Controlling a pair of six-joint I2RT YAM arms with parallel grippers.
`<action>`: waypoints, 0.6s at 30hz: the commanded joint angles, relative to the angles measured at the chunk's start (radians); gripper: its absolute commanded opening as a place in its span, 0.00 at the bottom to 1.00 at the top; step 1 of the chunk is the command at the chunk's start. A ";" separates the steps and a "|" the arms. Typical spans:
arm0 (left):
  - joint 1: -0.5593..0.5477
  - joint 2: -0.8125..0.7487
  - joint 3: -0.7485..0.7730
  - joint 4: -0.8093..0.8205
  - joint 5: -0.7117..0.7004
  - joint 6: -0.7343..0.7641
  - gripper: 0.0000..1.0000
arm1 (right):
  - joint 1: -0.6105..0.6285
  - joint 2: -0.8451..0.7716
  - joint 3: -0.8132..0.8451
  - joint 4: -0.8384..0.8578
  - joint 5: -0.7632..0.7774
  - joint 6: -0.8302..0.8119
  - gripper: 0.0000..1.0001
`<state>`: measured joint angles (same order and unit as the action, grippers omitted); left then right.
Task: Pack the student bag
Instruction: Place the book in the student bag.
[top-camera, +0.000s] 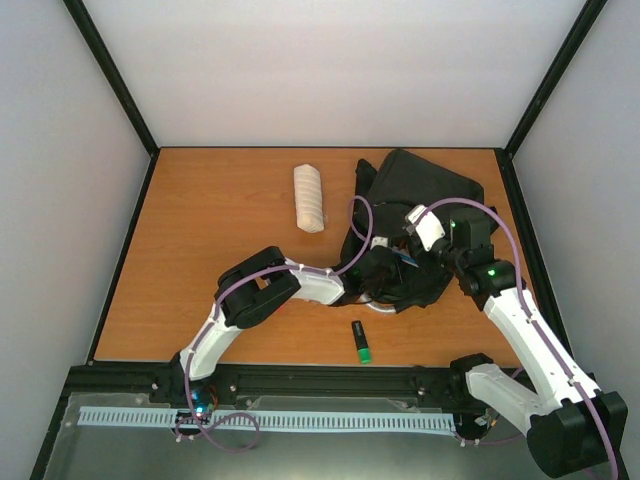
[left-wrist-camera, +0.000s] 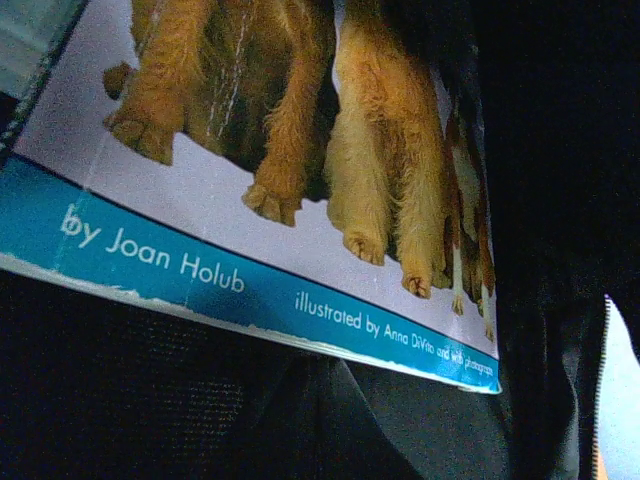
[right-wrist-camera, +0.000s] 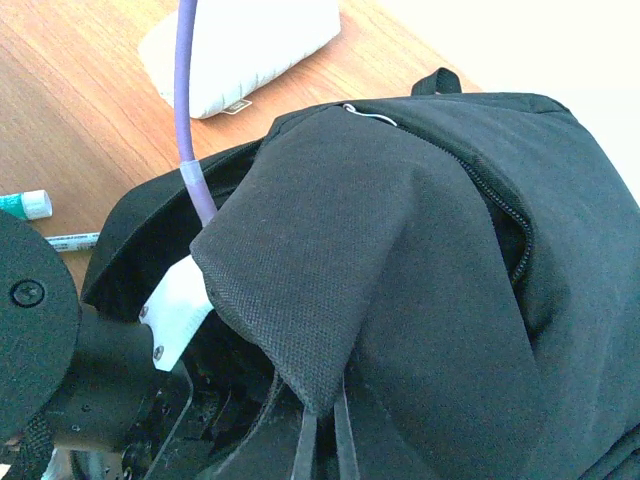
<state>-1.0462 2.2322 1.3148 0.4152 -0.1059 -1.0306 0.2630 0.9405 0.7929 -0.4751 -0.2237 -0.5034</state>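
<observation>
The student bag (top-camera: 425, 185), a large black backpack, lies at the right of the table with its mouth toward the arms. My right gripper (right-wrist-camera: 325, 425) is shut on the edge of the bag's front flap (right-wrist-camera: 330, 260) and holds it raised. My left arm (top-camera: 320, 283) reaches into the mouth, so its gripper is partly hidden. The left wrist view looks into the dark inside. A thin picture book (left-wrist-camera: 250, 150) with dog legs and a blue band lies there close to the camera. Whether the book is gripped does not show.
A cream padded pouch (top-camera: 310, 197) lies left of the bag. A marker with a green cap (top-camera: 360, 342) lies near the front edge, below the bag. A thin white pen (right-wrist-camera: 70, 240) lies beside the bag. Black rails edge the table.
</observation>
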 joint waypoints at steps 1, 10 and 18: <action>0.002 -0.004 0.016 0.100 -0.023 -0.021 0.01 | 0.007 -0.019 -0.007 0.032 -0.054 0.009 0.03; -0.001 -0.227 -0.191 0.086 0.108 0.023 0.12 | -0.003 0.006 -0.020 0.054 0.001 0.009 0.03; -0.002 -0.489 -0.363 -0.201 0.125 0.063 0.38 | -0.003 0.021 -0.034 0.063 0.016 -0.009 0.04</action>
<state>-1.0454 1.8610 1.0012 0.3557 0.0196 -1.0103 0.2626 0.9539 0.7750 -0.4526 -0.2176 -0.5045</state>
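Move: The left hand is inside the bag's mouth with shut fingers at the book's near edge; the book's middle lies about 8 cm ahead, 5 cm to its right and level. From that hand, the green marker is some 20 cm back, 9 cm left, the pencil case about 16 cm ahead, 22 cm left, both about 4 cm lower. The right hand pinches the raised flap, with the book roughly 7 cm ahead, 2 cm left, 17 cm below. Left hand backs off the book's edge, about 5 cm each back, left and up, fingers part-opening; right keeps pinching the flap. ##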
